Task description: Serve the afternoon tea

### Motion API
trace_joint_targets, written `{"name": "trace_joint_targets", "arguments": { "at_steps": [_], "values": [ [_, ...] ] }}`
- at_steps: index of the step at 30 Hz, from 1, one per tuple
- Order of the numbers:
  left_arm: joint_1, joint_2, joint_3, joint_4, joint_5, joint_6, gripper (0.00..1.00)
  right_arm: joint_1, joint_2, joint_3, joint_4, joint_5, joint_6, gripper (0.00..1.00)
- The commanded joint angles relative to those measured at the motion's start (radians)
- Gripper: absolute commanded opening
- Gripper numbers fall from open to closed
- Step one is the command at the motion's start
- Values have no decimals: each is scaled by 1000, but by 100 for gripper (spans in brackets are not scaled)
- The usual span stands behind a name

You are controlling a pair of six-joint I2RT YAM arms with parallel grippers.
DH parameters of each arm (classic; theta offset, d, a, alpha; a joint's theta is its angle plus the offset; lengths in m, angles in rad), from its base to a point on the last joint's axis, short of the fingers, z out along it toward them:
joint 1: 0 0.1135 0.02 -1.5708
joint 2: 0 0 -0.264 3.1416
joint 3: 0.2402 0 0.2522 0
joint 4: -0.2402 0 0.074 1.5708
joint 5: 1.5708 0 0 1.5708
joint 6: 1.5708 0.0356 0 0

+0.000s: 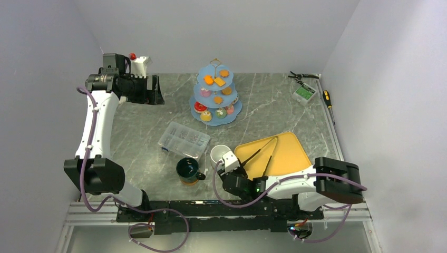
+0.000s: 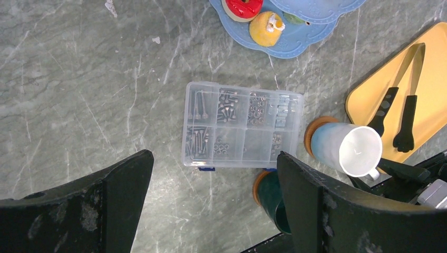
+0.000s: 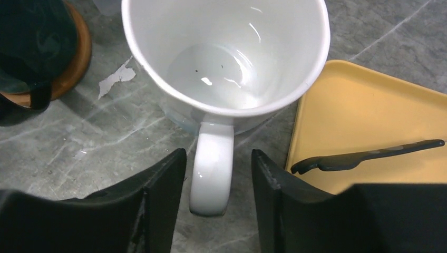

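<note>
The light-blue three-tier stand (image 1: 233, 111) with a gold loop stands at the back centre, with small toy doughnuts and cakes (image 1: 215, 81) on its tiers. A red doughnut (image 2: 242, 6) and a yellow cake (image 2: 269, 27) lie on the lowest tier (image 2: 295, 45). The white mug (image 1: 219, 154) (image 3: 226, 52) and the dark-green mug (image 1: 187, 169) (image 3: 31, 47) stand upright near the front, each on an orange coaster. My right gripper (image 3: 219, 153) (image 1: 227, 163) is open. Its fingers stand on either side of the white mug's handle (image 3: 212, 174), with a gap at each side. High over the back left, my left gripper (image 2: 215, 158) (image 1: 154, 90) is wide open and holds nothing.
A clear compartment box (image 1: 184, 139) (image 2: 242, 124) of screws lies behind the mugs. Black tongs (image 1: 263, 153) (image 3: 369, 156) rest on a yellow tray (image 1: 292, 150) to the right of the white mug. Pliers (image 1: 303, 76), a small green box (image 1: 304, 93) and a screwdriver (image 1: 328, 98) lie at the back right.
</note>
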State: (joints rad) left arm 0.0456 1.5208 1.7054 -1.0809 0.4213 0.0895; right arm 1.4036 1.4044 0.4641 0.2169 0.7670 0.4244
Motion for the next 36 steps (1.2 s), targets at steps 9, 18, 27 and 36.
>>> {"name": "trace_joint_targets", "arguments": {
  "at_steps": [9, 18, 27, 36],
  "values": [
    [6, -18, 17, 19, 6, -6, 93, 10, -184, 49, -145, 54, 19, 86],
    [106, -25, -167, 287, 37, 13, 93, -267, -446, 95, -242, -102, -62, 100],
    [163, -17, -440, 555, 15, 75, 93, -850, -458, 146, -287, -388, -2, 100],
    [222, -132, -800, 931, 91, 16, 93, -1121, -582, -51, -73, -162, 17, 100]
  ]
}}
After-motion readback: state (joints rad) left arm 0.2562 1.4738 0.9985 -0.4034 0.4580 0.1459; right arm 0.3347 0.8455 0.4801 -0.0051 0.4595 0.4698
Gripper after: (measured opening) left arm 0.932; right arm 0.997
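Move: The white mug, already down on its spot, has its handle between the right fingers, its middle about 4 cm ahead and 3 cm left of that hand at about its height. From the right hand, the dark green mug stands some 14 cm left and 1 cm back, the yellow tray's middle roughly 17 cm right, 2 cm ahead and 5 cm below. For the left hand the white mug is about 25 cm right, 16 cm back and 23 cm below. The right fingers, already half open around the white mug's handle, go on spreading to fully wide while the hand first rises almost straight up clear of it, then sweeps right and forward past the tray's far side, about 24 cm right, 15 cm forward and 12 cm up in all, turning some 45 degrees clockwise and rolling its left side up. The empty left hand waits, then starts left and slightly forward before sinking about 16 cm, easing back a little at the end, with its fingers staying wide open. ##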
